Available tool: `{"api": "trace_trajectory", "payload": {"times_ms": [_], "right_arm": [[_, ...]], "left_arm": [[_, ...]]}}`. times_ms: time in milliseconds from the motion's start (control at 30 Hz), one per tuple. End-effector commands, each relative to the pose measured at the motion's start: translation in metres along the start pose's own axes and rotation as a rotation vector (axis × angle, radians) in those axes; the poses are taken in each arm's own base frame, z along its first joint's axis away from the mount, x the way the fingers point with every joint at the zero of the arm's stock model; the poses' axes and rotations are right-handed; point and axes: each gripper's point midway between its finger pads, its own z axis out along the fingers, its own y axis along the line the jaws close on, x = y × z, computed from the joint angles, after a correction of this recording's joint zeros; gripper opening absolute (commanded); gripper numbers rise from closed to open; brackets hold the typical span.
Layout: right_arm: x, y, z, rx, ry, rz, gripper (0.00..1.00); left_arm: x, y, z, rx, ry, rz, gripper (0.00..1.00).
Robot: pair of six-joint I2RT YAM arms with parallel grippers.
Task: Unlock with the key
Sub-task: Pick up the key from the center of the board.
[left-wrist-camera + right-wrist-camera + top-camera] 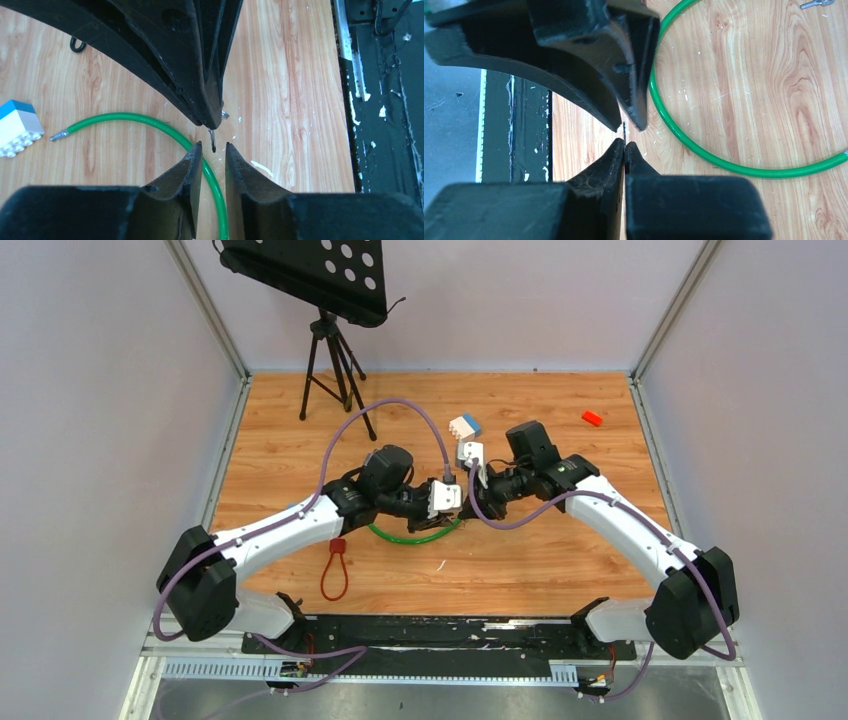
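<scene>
The key point(212, 140) is a small dark metal piece held off the table. It sticks out of my right gripper's fingertips point(200, 90), which fill the top of the left wrist view. My right gripper point(624, 144) is shut on the key point(624, 131), seen there edge-on as a thin line. My left gripper point(214, 145) faces it tip to tip with its jaws a little apart; the key's end hangs at the gap and touches neither finger. In the top view the left gripper point(458, 496) and right gripper point(472, 490) meet above a green cable loop point(415, 533). No lock body shows.
The green cable point(150, 122) ends in a metal tip point(59, 135). A white and blue brick point(464, 426) lies behind the grippers. A red brick point(592, 418) is at the back right, a red cord loop point(335, 570) at the front left, a tripod point(335, 365) at the back.
</scene>
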Motion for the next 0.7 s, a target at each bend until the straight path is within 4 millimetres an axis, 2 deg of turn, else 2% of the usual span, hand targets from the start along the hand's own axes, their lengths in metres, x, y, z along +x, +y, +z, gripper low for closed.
{"api": "trace_trajectory", "payload": {"times_ms": [0, 100, 200, 333, 467, 667], "right_arm": [[-0.013, 0.007, -0.009, 0.0, -0.035, -0.05, 0.0], [-0.014, 0.011, -0.012, 0.004, -0.042, -0.057, 0.0], [-0.013, 0.014, -0.015, 0.004, -0.045, -0.059, 0.0], [-0.012, 0.017, -0.018, 0.003, -0.052, -0.059, 0.0], [-0.013, 0.015, -0.024, 0.027, -0.067, -0.067, 0.0], [-0.015, 0.008, -0.039, 0.086, -0.097, -0.076, 0.0]], "left_arm": [[-0.025, 0.004, -0.016, -0.032, -0.046, 0.093, 0.38], [-0.022, 0.011, -0.026, -0.091, -0.016, 0.148, 0.55], [-0.01, 0.017, -0.04, -0.153, 0.049, 0.204, 0.71], [0.021, 0.014, -0.061, -0.165, 0.208, 0.27, 0.84], [0.068, -0.004, -0.085, -0.096, 0.414, 0.266, 0.89], [0.136, -0.026, -0.125, -0.007, 0.684, 0.204, 0.91]]}}
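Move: Between the left hand's parting fingertips, about 1 cm to its right, is the key that the right hand already grips. The lock, where the left hand seems bound, lies about 18 cm ahead, 17 cm left and 14 cm below; a loose key is some 2 cm right of the lock and 1 cm farther out. The green cable's near bend is 8 cm left of the left hand and 1 cm ahead. From the right hand the lock is about 18 cm ahead, 19 cm left. Opening from a narrow gap to nearly full width, the left hand comes clear of the key, rises some 3 cm, then swings left about 11 cm over the cable while sinking, its fingers tipping roughly 25 degrees further down as it nears the lock. The right hand keeps its pinch on the key and draws off about 2 cm right and slightly up. ##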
